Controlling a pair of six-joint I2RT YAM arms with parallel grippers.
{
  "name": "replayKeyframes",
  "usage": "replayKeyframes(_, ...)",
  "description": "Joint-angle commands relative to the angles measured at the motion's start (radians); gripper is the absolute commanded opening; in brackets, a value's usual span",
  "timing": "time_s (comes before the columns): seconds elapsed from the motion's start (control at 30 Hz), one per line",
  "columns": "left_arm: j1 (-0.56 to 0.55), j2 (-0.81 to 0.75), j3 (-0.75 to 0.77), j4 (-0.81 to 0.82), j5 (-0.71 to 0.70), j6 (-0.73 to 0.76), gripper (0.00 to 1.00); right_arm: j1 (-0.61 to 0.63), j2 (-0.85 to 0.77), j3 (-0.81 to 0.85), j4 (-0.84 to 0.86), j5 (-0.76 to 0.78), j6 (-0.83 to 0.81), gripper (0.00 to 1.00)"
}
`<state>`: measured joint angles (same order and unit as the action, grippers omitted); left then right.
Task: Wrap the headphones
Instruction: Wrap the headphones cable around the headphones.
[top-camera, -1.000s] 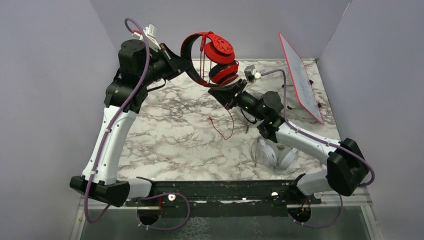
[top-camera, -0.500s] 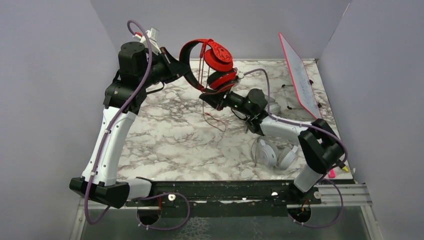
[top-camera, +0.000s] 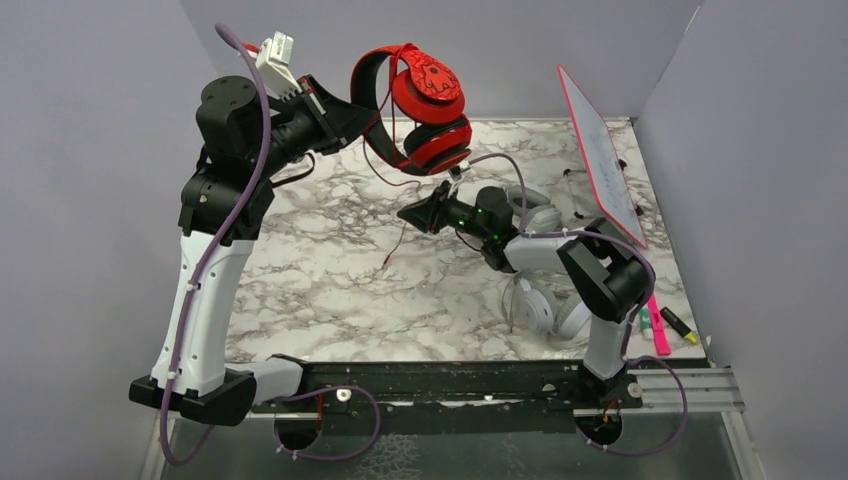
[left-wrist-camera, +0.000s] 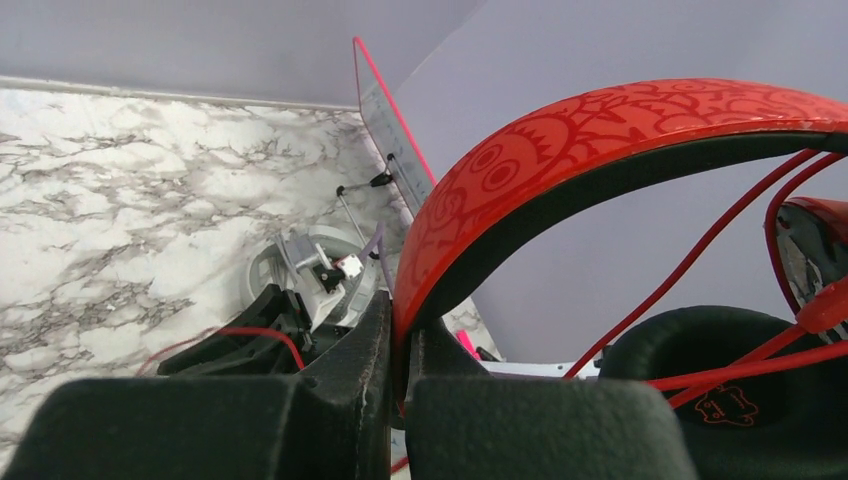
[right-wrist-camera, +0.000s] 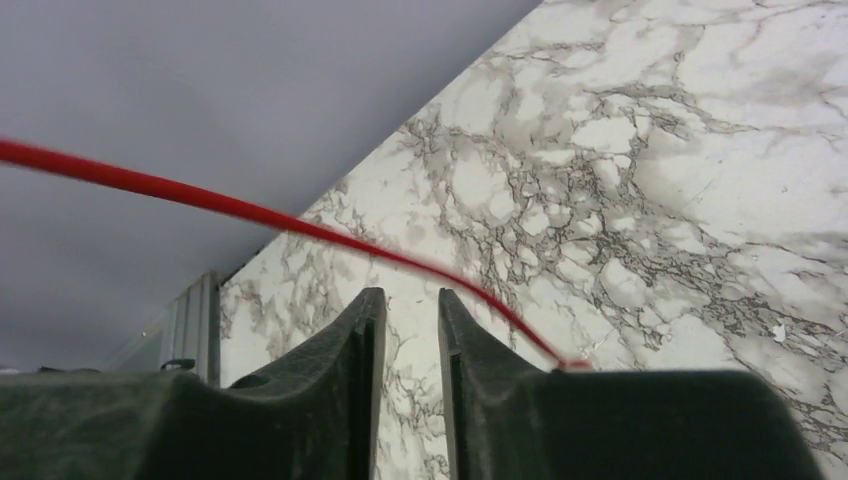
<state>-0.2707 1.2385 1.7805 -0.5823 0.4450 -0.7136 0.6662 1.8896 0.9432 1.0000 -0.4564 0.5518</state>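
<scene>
The red-and-black headphones (top-camera: 418, 108) hang in the air over the back of the table. My left gripper (top-camera: 352, 118) is shut on their headband (left-wrist-camera: 560, 140), which stands pinched between the jaws of the left gripper (left-wrist-camera: 403, 322). Loops of red cable (top-camera: 398, 240) cross the ear cups, and its loose end trails down to the marble. Just below the cups, my right gripper (top-camera: 406, 213) is open with nothing between its fingers; the red cable (right-wrist-camera: 300, 228) passes beyond the tips of the right gripper (right-wrist-camera: 411, 296). White headphones (top-camera: 545, 308) lie by the right arm's base. Light grey headphones (top-camera: 535, 207) sit behind that arm.
A red-framed whiteboard (top-camera: 600, 150) leans against the right wall. A pink marker (top-camera: 655, 325) and a yellow one (top-camera: 678, 322) lie at the table's near right edge. Grey walls close in the left, back and right sides.
My left arm has raised the red headphones. The right gripper has moved down under them and opened, letting go of the cable, whose end swung left.
</scene>
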Motion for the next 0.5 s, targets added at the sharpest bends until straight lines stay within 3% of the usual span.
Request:
replayKeyframes(0.0,-0.004,0.014,0.045,0.051,0.006,-0.044,0.0,0.003,-0.041,-0.01,0.001,0.059,-0.022,0.35)
replayKeyframes(0.07,-0.004,0.02,0.039,0.052,-0.01,-0.059,0.0,0.0,-0.069,-0.026,-0.058,0.05,-0.045,0.47)
replayKeyframes(0.17,-0.004,0.023,0.032,0.051,-0.047,-0.075,0.0,-0.006,-0.105,-0.016,-0.216,-0.021,-0.093,0.52)
replayKeyframes(0.33,-0.004,0.029,0.037,0.051,-0.084,-0.08,0.0,-0.007,-0.131,-0.021,-0.357,-0.111,-0.183,0.71)
replayKeyframes(0.43,-0.004,0.033,0.038,0.052,-0.078,-0.083,0.0,-0.007,-0.094,-0.019,-0.352,-0.179,-0.218,0.75)
replayKeyframes(0.47,-0.004,0.033,0.04,0.052,-0.076,-0.083,0.0,-0.007,-0.084,-0.026,-0.327,-0.198,-0.215,0.8)
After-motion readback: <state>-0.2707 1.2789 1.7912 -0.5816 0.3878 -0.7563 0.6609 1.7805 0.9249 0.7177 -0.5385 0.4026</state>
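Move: The slack red cable hangs right by the right fingertips, about 1 cm ahead and 1 cm below, neither left nor right; its plug end is some 11 cm back, 3 cm left and 15 cm down. The red headphones are about 30 cm above the right hand, 3 cm back and 6 cm to its right. From the left hand, they sit about 8 cm right and 2 cm ahead, level; that stretch of cable is some 6 cm ahead, 1 cm right and 33 cm below. Spread the right gripper from slightly open to about three-quarters wide beside the dangling red cable, then ease it back about 2.5 cm while sinking some 2 cm and drifting a little to the right, fingertips tipping down about 10 degrees. Keep the left gripper shut on the headband and carry the headphones about 2 cm forward. ##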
